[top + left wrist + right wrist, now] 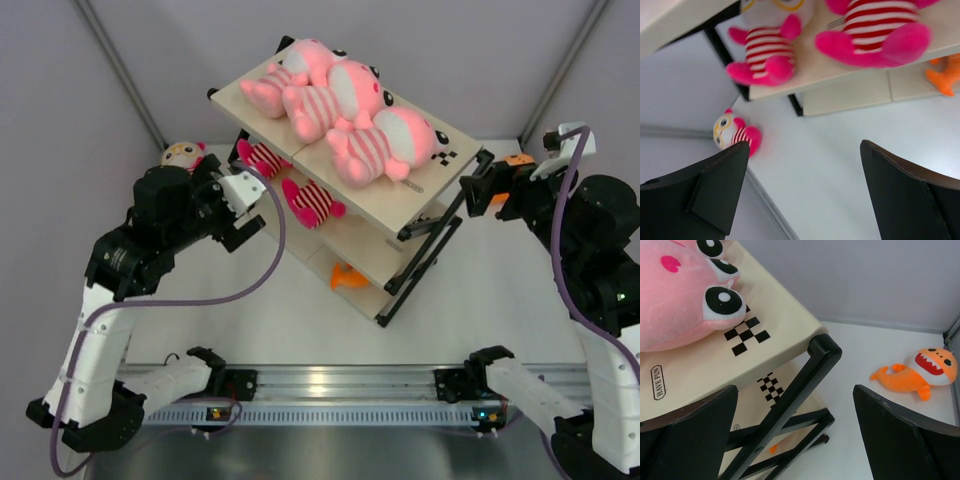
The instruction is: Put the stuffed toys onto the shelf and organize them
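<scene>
The shelf (420, 190) stands tilted across the table's middle. Three large pale-pink stuffed toys (345, 105) lie on its top board. Two hot-pink striped toys (310, 200) sit on the middle board, and an orange one (348, 277) is on the lowest. A small hot-pink toy with a cream face (183, 155) lies on the table at far left, also in the left wrist view (735, 132). An orange open-mouthed toy (920, 374) lies on the table right of the shelf. My left gripper (243, 208) (804, 146) is open and empty beside the shelf's left end. My right gripper (478, 190) (795, 390) is open and empty at the shelf's right corner.
The shelf's black metal frame (790, 390) crosses just in front of my right gripper's fingers. Grey enclosure walls (60, 110) close in the table at the back and sides. A wall seam (765, 200) runs under the left gripper.
</scene>
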Motion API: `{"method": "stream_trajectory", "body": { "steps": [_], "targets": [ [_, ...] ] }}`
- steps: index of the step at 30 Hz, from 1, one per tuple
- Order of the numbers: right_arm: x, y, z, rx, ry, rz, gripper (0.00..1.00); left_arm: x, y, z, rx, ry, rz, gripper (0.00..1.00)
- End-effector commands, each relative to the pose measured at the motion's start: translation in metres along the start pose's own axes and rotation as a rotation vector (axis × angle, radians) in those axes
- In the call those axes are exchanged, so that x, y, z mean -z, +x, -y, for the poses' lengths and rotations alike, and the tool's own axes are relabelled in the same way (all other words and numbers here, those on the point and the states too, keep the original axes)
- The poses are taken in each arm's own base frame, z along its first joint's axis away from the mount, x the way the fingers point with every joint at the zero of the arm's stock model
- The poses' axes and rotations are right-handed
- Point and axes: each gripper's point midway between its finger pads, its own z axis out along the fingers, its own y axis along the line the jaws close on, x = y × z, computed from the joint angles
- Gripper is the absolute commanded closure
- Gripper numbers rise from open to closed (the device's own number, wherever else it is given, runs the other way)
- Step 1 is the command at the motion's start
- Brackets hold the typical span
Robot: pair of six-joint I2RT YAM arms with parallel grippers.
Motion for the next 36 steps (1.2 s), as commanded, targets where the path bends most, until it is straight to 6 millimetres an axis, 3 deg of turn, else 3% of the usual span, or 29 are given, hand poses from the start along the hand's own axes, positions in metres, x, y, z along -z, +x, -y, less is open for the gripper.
{"method": "stream_trajectory", "body": {
  "steps": [1,5,8,11,12,14,15,18,21,24,26,27,29,30,31,33,35,36],
  "targets": [
    [0.01,-0.011,-0.002,-0.004,-0.013,0.055,0.01,0.018,0.025,-0.027,0.136,-0.157,-0.065,0.01],
    [0.019,-0.014,-0.003,0.021,-0.02,0.07,0.01,0.011,0.071,-0.024,0.257,-0.173,-0.206,0.02],
    [0.026,-0.015,-0.003,0.041,-0.022,0.081,0.01,0.006,0.1,-0.035,0.311,-0.208,-0.289,0.01],
    [0.033,-0.013,-0.001,0.066,-0.021,0.084,0.01,-0.001,0.13,-0.058,0.381,-0.233,-0.344,0.03],
    [0.034,-0.011,-0.001,0.07,-0.021,0.081,0.01,0.004,0.145,-0.078,0.42,-0.297,-0.354,0.03],
    [0.037,-0.008,-0.001,0.09,-0.023,0.08,0.01,-0.004,0.171,-0.101,0.471,-0.347,-0.394,0.05],
    [0.038,-0.007,-0.001,0.095,-0.024,0.08,0.01,0.003,0.19,-0.119,0.5,-0.426,-0.444,0.06],
    [0.041,-0.005,-0.001,0.098,-0.027,0.08,0.01,-0.014,0.228,-0.157,0.525,-0.538,-0.54,0.09],
    [0.042,-0.003,0.001,0.15,-0.028,0.082,0.01,-0.031,0.232,-0.186,0.512,-0.592,-0.513,0.09],
    [0.045,-0.002,0.002,0.17,-0.028,0.087,0.01,-0.073,0.262,-0.203,0.507,-0.557,-0.538,0.05],
    [0.048,-0.002,0.003,0.184,-0.025,0.096,0.01,-0.085,0.281,-0.218,0.517,-0.59,-0.589,0.05],
    [0.048,-0.001,0.003,0.189,-0.024,0.096,0.01,-0.104,0.299,-0.227,0.534,-0.589,-0.624,0.05],
    [0.05,0.0,0.004,0.203,-0.02,0.104,0.01,-0.122,0.322,-0.244,0.59,-0.634,-0.655,0.05],
    [0.051,0.0,0.005,0.207,-0.018,0.107,0.01,-0.132,0.339,-0.237,0.622,-0.619,-0.679,0.05],
    [0.052,0.0,0.005,0.21,-0.017,0.11,0.01,-0.136,0.333,-0.252,0.671,-0.663,-0.631,0.05],
    [0.05,0.001,0.007,0.216,-0.007,0.11,0.0,-0.152,0.353,-0.252,0.733,-0.668,-0.633,0.05],
    [0.049,0.001,0.007,0.216,-0.009,0.115,0.01,-0.163,0.349,-0.264,0.814,-0.712,-0.58,0.05],
    [0.049,0.0,0.006,0.215,-0.012,0.12,0.01,-0.173,0.358,-0.26,0.847,-0.702,-0.578,0.05]
  ]
}}
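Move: The last striped pink-and-red toy on the table lies by the left wall, about 32 cm ahead of the left hand, 27 cm to its left and 33 cm below. Two like toys sit on the middle shelf, some 15 cm below the hand: one 22 cm ahead and 1 cm right, the other 13 cm ahead and 13 cm right. From the right hand the table toy is roughly 34 cm ahead, 72 cm left and 40 cm below. Open left hand sweeps left, forward, down, some 45 cm, towards the table toy; right one backs 5 cm. ##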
